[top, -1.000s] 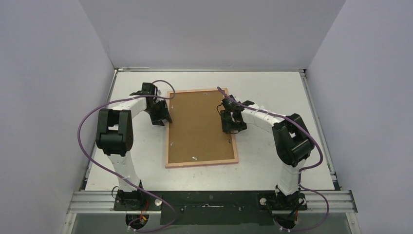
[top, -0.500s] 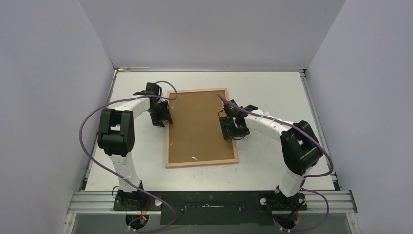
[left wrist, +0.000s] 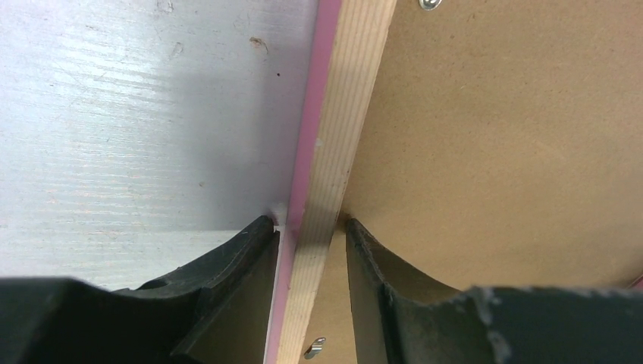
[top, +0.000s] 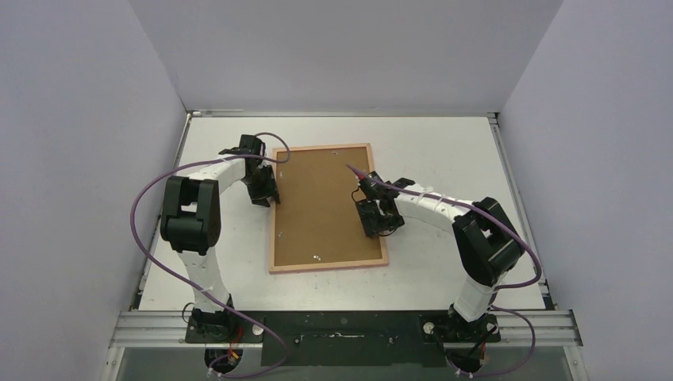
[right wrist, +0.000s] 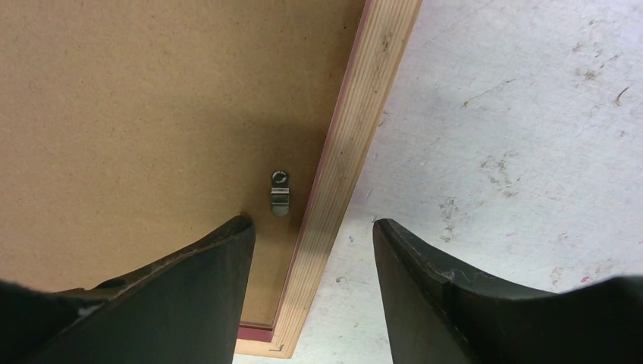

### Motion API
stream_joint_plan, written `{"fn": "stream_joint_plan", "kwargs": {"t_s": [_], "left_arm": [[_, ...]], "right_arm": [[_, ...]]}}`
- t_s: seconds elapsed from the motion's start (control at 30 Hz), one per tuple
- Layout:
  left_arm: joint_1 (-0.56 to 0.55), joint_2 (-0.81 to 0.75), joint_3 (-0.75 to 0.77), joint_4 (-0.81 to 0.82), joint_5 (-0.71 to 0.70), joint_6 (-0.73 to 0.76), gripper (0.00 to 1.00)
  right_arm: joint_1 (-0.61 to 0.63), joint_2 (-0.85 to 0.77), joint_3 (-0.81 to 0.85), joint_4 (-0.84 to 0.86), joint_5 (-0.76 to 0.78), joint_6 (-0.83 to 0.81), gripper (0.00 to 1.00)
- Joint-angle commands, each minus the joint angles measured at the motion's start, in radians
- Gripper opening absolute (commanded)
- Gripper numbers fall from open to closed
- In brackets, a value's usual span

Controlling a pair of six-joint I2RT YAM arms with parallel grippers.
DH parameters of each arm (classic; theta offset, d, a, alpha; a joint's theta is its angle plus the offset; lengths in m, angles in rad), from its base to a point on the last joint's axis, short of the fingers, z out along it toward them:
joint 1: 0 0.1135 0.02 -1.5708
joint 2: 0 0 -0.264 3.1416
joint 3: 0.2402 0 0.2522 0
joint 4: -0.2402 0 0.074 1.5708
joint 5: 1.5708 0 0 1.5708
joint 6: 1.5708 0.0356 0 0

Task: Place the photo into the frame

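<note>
The frame lies back-up on the table, its pale wood rails around a brown backing board. The photo is hidden. My left gripper sits on the frame's left rail. One finger is against the pink outer edge and the other against the inner edge, so the gripper is shut on the rail. My right gripper straddles the right rail near its near corner. It is open, with one finger over the board and the other over the table.
Small metal turn clips sit on the board along the frame's inner edge; another clip shows by the left rail. White tabletop borders the frame on both sides. Grey walls enclose the table.
The right gripper has slid along the right rail toward the near corner. The left gripper's jaws have narrowed onto the left rail; the frame has not moved.
</note>
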Motion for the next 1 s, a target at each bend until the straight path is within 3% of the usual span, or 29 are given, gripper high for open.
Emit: {"fn": "stream_joint_plan", "kwargs": {"t_s": [0.0,0.23,0.43,0.97], "left_arm": [[-0.020,0.084,-0.047,-0.135,-0.062,0.050,0.36],[-0.021,0.087,-0.041,-0.139,-0.057,0.055,0.36],[-0.021,0.090,-0.043,-0.138,-0.051,0.056,0.36],[-0.021,0.093,-0.035,-0.156,-0.050,0.062,0.35]], "right_arm": [[0.007,0.001,0.012,0.035,0.066,-0.005,0.58],[0.007,-0.001,0.013,0.067,0.063,0.008,0.58],[0.005,0.013,0.000,0.089,0.042,0.014,0.41],[0.005,0.028,-0.018,0.106,0.027,0.007,0.25]]}}
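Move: The metal clip on the brown backing board's right edge lies about 2 cm to the right hand's left, level fore and aft, 1 cm below its open, rail-straddling fingers. The frame's near right corner is some 8 cm back and 1 cm to the right; the backing board's middle is about 7 cm ahead and 14 cm left. From the left hand, that clip is roughly 29 cm right and 10 cm back, 1 cm lower. Forward by a little over 1 cm along the frame's right rail, the right hand creeps, low over the board and edging slightly left. Then its fingers close from just over half open to about a third, the left fingertip pushing the clip's tail towards the rail as the gripper effort rises. The left hand stays still, keeping its fingers astride the left rail. ##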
